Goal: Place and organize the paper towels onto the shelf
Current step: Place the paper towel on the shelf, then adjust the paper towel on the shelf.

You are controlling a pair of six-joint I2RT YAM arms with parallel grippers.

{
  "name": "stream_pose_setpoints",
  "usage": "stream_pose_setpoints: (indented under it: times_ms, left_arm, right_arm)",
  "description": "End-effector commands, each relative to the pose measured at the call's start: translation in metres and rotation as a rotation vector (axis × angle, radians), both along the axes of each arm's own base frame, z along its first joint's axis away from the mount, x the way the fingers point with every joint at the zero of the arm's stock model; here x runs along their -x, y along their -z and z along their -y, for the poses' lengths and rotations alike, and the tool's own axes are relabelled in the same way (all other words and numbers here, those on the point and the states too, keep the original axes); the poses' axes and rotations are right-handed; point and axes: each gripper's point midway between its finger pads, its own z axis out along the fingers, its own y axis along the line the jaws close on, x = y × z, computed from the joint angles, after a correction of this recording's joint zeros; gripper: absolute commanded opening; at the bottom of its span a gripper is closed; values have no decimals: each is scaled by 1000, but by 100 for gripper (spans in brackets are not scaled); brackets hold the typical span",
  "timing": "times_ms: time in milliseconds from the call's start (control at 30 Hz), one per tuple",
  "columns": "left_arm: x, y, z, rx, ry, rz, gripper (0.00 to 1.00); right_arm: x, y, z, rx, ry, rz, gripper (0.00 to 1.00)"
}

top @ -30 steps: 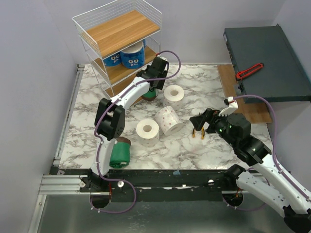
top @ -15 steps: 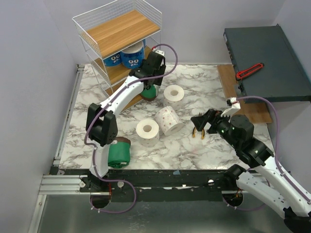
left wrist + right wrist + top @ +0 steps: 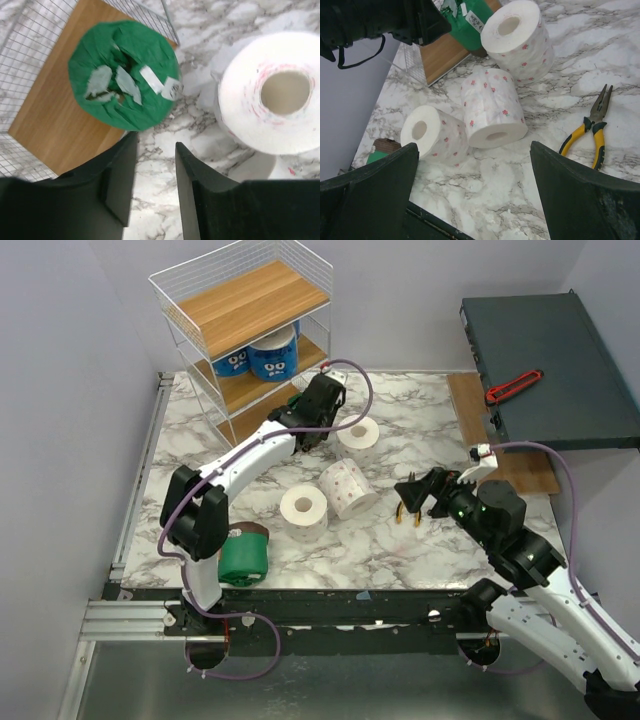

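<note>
The shelf (image 3: 250,295) stands at the back left, with two blue paper towels (image 3: 272,358) on its middle board. A green roll (image 3: 122,80) stands on end at the corner of the bottom board (image 3: 50,125); my left arm mostly covers it in the top view. My left gripper (image 3: 156,142) hovers just off that roll, partly closed, with only marble between its fingers. Three white speckled rolls (image 3: 357,433) (image 3: 347,487) (image 3: 303,507) lie mid-table. Another green roll (image 3: 245,552) lies near the front left. My right gripper (image 3: 415,490) is wide open and holds nothing.
Yellow-handled pliers (image 3: 590,127) lie on the marble to the right of the white rolls. A dark flat box (image 3: 560,350) with a red-handled tool (image 3: 513,386) sits at the back right, above a wooden board (image 3: 515,468). Grey walls close in the back and left.
My left gripper has drawn back from the green roll, which stays on the bottom board, and its jaws have narrowed. My right arm has barely moved.
</note>
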Motion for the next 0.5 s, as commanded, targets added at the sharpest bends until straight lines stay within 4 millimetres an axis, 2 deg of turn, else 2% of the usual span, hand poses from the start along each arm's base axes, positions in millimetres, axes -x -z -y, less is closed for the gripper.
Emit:
stream_pose_setpoints:
  times_ms: [0,167,467]
  left_arm:
    - [8,-8,10,20,22,59,29]
    - [8,17,20,-4,47,22,11]
    - [-8,59,32,-73,60,-46,2]
  right_arm:
    - [3,12,2,14,5,-25,95]
    - [2,14,2,16,10,-29,95]
    - [1,15,5,27,25,-31,95]
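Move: The green paper towel just set on the bottom shelf stands some 7 cm ahead of the left hand, about 2 cm to its left, its middle roughly 10 cm lower. The upright white roll is about 12 cm to the hand's right and 2 cm ahead, and the tipped white roll some 9 cm back and 10 cm right, both about 10–12 cm below. From the idle right hand, the green towel lies roughly 27 cm ahead, 24 cm left and 16 cm down. In front of the green paper towel, already let go, the left hand sinks about 4 cm and shifts some 2.5 cm right, towards the gap between the green towel and the upright white roll. It first draws back about 1.5 cm, then comes forward again by nearly as much. Meanwhile the half-open fingers close to nearly shut on nothing, their pointing barely changed. ##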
